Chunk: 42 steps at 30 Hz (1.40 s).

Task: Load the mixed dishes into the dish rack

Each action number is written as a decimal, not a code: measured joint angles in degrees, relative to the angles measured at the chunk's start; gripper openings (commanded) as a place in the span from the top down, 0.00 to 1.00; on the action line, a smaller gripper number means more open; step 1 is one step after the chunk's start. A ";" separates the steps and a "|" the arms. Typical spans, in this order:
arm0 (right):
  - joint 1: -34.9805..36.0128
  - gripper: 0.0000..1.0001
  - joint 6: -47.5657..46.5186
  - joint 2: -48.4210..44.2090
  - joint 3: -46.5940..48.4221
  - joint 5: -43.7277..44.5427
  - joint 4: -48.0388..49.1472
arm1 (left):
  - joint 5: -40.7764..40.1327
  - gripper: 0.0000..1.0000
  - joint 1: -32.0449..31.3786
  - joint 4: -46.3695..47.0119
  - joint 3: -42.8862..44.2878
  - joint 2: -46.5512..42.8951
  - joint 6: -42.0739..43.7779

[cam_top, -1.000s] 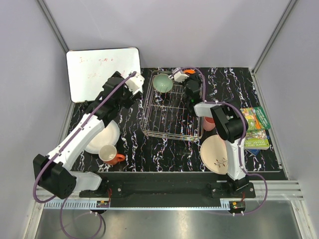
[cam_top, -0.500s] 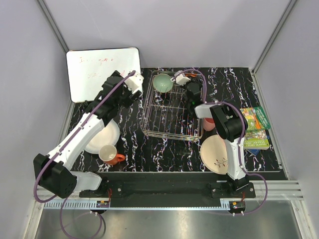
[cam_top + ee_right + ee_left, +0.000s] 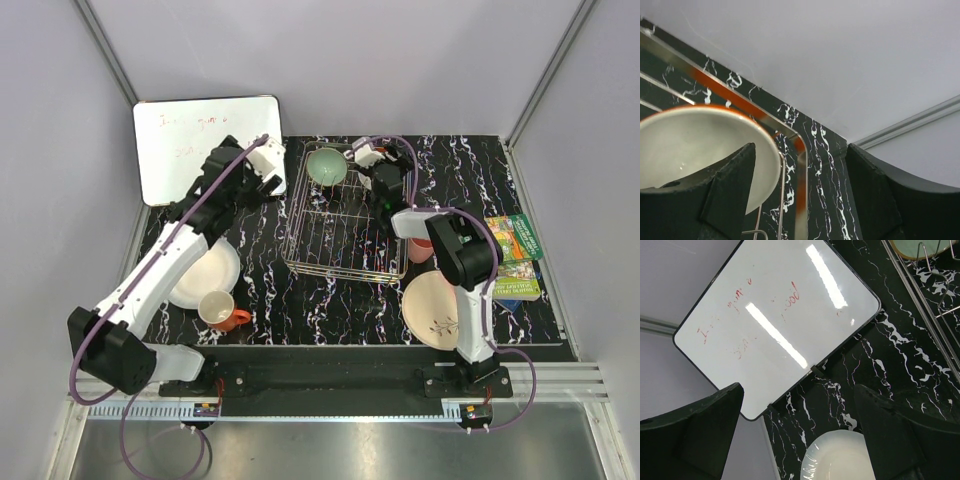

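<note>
The dish rack stands mid-table with the mint green bowl leaning in its back left corner. My right gripper hangs over the rack's back right corner. In the right wrist view it is open, with an orange-rimmed, cream-lined vessel lying in the rack against its left finger. My left gripper is open and empty between whiteboard and rack. On the table lie the white plate, the orange mug, the pink-and-cream plate and the small pink cup.
A whiteboard leans at the back left and fills much of the left wrist view. A green book lies at the right edge. Grey walls close in the black marbled table.
My right gripper's jaws have opened, letting go of the orange-rimmed vessel at the rack's back right corner. My left gripper has barely moved.
</note>
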 measured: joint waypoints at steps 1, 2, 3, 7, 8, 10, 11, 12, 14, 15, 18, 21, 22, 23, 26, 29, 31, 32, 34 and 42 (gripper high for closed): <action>0.31 0.20 0.72 -1.07 0.00 0.68 -0.39 | 0.02 0.01 0.28 -0.39 0.52 0.07 -0.07; 0.59 0.19 1.51 -2.45 0.00 1.07 -1.27 | 0.02 0.01 0.57 -0.79 1.05 0.13 -0.11; 0.98 0.18 2.58 -4.44 0.02 1.77 -2.58 | 0.11 0.01 1.03 -1.22 1.66 0.20 -0.17; 2.05 0.17 7.17 -11.08 1.55 3.58 -8.13 | 0.76 0.01 3.37 -4.44 4.72 0.74 -1.51; 2.34 0.17 8.81 -12.50 2.64 3.85 -10.45 | 1.20 0.01 4.35 -5.31 5.79 1.09 -2.12; 3.10 0.18 12.50 -14.60 5.20 3.69 -14.49 | 1.99 0.01 6.86 -7.15 7.72 1.95 -3.48; 3.63 0.19 14.84 -15.26 7.02 3.28 -16.87 | 2.23 0.01 8.00 -7.58 8.20 2.34 -4.04; 4.02 0.20 16.35 -15.37 8.26 2.80 -18.23 | 2.43 0.01 8.79 -7.89 8.26 2.56 -4.44; 4.92 0.19 20.28 -14.80 12.26 1.55 -22.82 | 2.62 0.01 10.34 -9.86 8.22 3.08 -5.35; 5.20 0.19 21.97 -13.99 14.64 0.87 -25.14 | 2.97 0.01 10.51 -10.71 8.07 3.26 -5.88; 5.79 0.19 25.86 -9.81 22.40 -1.55 -30.51 | 4.48 0.02 10.36 -12.76 7.56 3.52 -7.04; 5.88 0.19 27.98 -4.85 28.28 -3.89 -34.75 | 6.16 0.02 10.05 -13.75 6.93 4.02 -8.22; 5.88 0.19 28.24 -3.15 29.83 -4.42 -35.87 | 6.56 0.02 9.94 -13.97 6.80 4.28 -8.55; 5.92 0.19 28.39 -1.68 30.86 -4.74 -36.65 | 7.08 0.01 9.70 -14.23 6.75 4.74 -9.11; 6.01 0.19 28.37 2.82 32.70 -5.29 -38.47 | 8.50 0.01 8.81 -14.29 6.75 6.64 -10.71; 6.08 0.19 28.28 6.36 33.53 -5.29 -40.02 | 10.49 0.01 7.54 -14.27 6.80 9.20 -12.59; 6.10 0.19 28.06 8.09 33.99 -5.01 -40.22 | 11.63 0.01 6.97 -14.29 7.26 11.61 -13.77; 6.08 0.19 28.04 8.41 34.32 -4.72 -40.11 | 12.20 0.01 6.73 -14.27 7.69 13.05 -14.25; 5.97 0.19 28.04 8.52 35.04 -4.81 -40.19 | 12.83 0.01 6.49 -14.29 8.68 15.87 -15.23; 6.43 0.19 26.47 11.06 37.59 -4.57 -37.73 | 14.23 0.01 4.61 -14.01 9.97 19.93 -18.71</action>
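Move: The right hand, just opened, has the white-and-orange bowl some 3 cm to its left and 4 cm lower; the green bowl it heads for is about 18 cm left and 6 cm lower, level with it or slightly nearer the base. The rack's middle lies some 15 cm back, 13 cm left and 10 cm down. From the left hand, the white plate is roughly 18 cm back, 12 cm left and 26 cm below, the mug 11 cm behind the plate. Leaving the white-and-orange bowl, the right hand lifts about 15 cm, swings left over the rack's far end and sinks again beside the green bowl near the far rail, ending some 13 cm left and 5 cm forward, its left side rolled up about 20 degrees, fingers still open. The empty left hand first goes left and slightly up, then back right and down towards the counter between whiteboard and rack, ending about 12 cm lower with its wide-open fingers tipped down. ##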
